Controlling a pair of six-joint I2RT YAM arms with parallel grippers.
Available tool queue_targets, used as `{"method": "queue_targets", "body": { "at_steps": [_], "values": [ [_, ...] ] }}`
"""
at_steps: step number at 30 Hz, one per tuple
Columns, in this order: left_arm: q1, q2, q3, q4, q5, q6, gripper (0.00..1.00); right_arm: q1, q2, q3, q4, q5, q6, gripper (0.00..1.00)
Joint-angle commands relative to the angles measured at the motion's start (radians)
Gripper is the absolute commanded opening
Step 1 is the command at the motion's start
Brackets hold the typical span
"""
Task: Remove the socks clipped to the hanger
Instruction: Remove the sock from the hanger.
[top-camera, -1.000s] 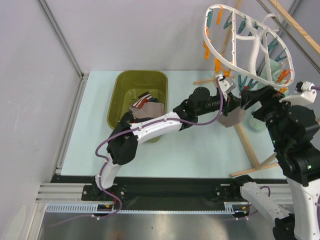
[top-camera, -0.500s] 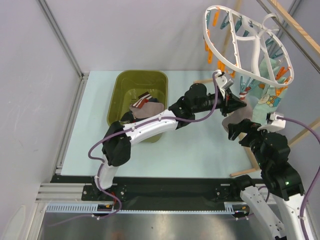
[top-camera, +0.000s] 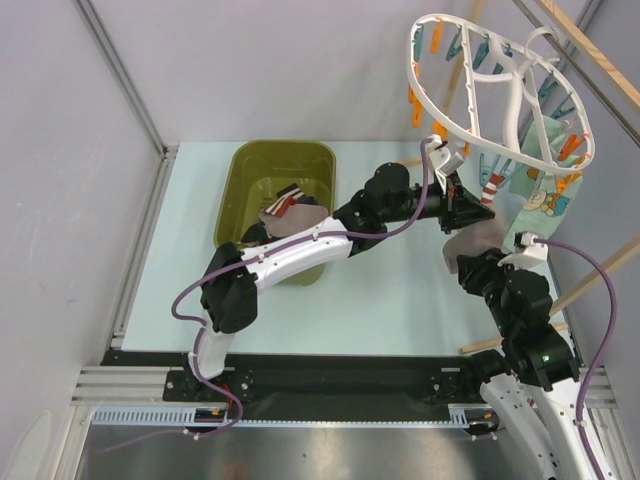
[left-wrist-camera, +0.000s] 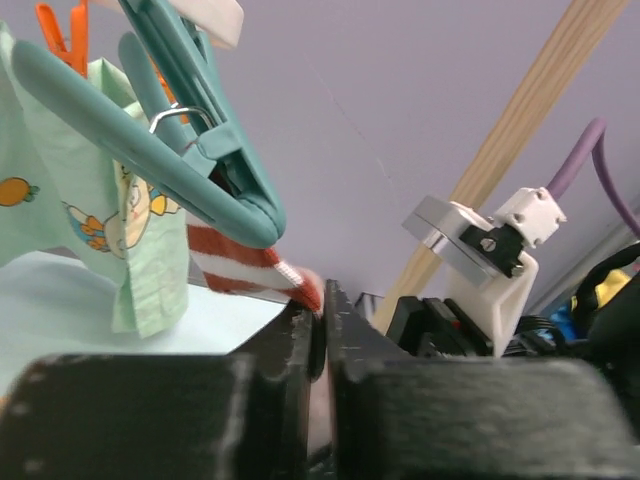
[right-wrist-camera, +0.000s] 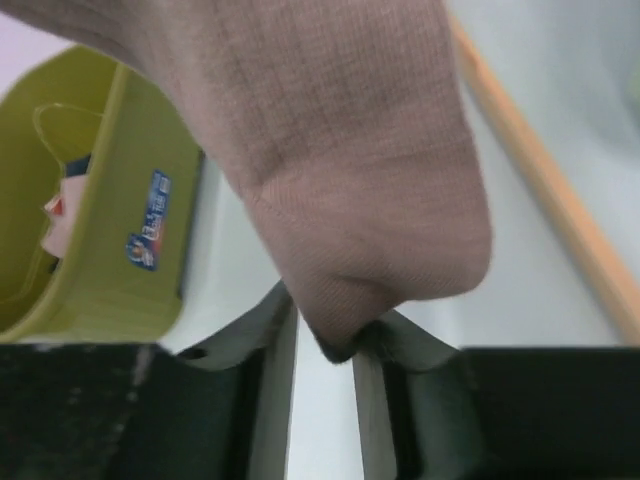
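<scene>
The white oval hanger (top-camera: 510, 95) hangs at the top right with orange and teal pegs. A teal peg (left-wrist-camera: 190, 150) clips a pinkish-brown sock by its red-and-white striped cuff (left-wrist-camera: 240, 268), and beside it hangs a mint bear-print sock (left-wrist-camera: 80, 200). My left gripper (top-camera: 487, 212) reaches under the hanger. Its jaws (left-wrist-camera: 325, 300) are shut on the pinkish-brown sock (top-camera: 472, 238), and its striped cuff is just above their tips. The pinkish-brown sock droops down. My right gripper (right-wrist-camera: 340, 345) sits below it, closed on its toe (right-wrist-camera: 340, 150).
An olive-green tub (top-camera: 275, 200) with several socks inside stands left of the arms on the pale table. The wooden rack's rods (right-wrist-camera: 540, 170) run behind and under the hanger, close to my right arm (top-camera: 520, 320).
My right arm has swung from beside the hanger to below the hanging sock, and its jaws have closed on the toe. My left gripper has lifted slightly towards the hanger.
</scene>
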Motion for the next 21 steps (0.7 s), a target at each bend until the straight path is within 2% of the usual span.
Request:
{"method": "queue_targets", "body": {
  "at_steps": [1,2,3,5,6,9,12,21],
  "values": [
    [0.012,-0.056,0.033,0.018,0.031,-0.042,0.14,-0.004,-0.029,0.0,0.051,-0.011,0.042,0.22],
    [0.012,-0.06,0.03,0.009,0.025,-0.039,0.3,-0.004,-0.034,0.0,0.043,-0.014,0.045,0.07],
    [0.014,-0.068,0.022,-0.02,0.013,-0.032,0.36,-0.004,-0.036,0.003,0.038,-0.023,0.05,0.0],
    [0.014,-0.115,-0.022,-0.048,-0.026,0.005,0.5,-0.002,-0.04,0.002,0.037,-0.034,0.062,0.0],
    [0.014,-0.137,-0.044,-0.054,-0.064,0.017,0.52,-0.002,-0.039,0.002,0.038,-0.048,0.063,0.0],
    [0.014,-0.206,-0.081,-0.108,-0.138,0.07,0.57,-0.004,-0.028,0.006,0.043,-0.062,0.073,0.0],
    [0.014,-0.241,-0.044,-0.192,-0.188,0.096,0.63,-0.004,-0.02,0.011,0.047,-0.078,0.085,0.0],
    [0.009,-0.237,0.062,-0.212,-0.126,0.107,0.63,-0.004,-0.04,0.031,0.055,-0.146,0.09,0.0]
  ]
}}
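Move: The pinkish sock's middle lies about 5 cm back, 2 cm left and 6 cm below the left hand, which still pinches its striped cuff; for the right hand it is some 4 cm ahead, 3 cm to the right and 5 cm higher. From the left hand, the teal clips sit about 6 cm ahead, 5 cm up, and the patterned green sock 5 cm ahead, 12 cm to the right, about level. The right fingers shut on the sock's lower end while the left opens, releases the cuff and rises about 8 cm, leftward too. ##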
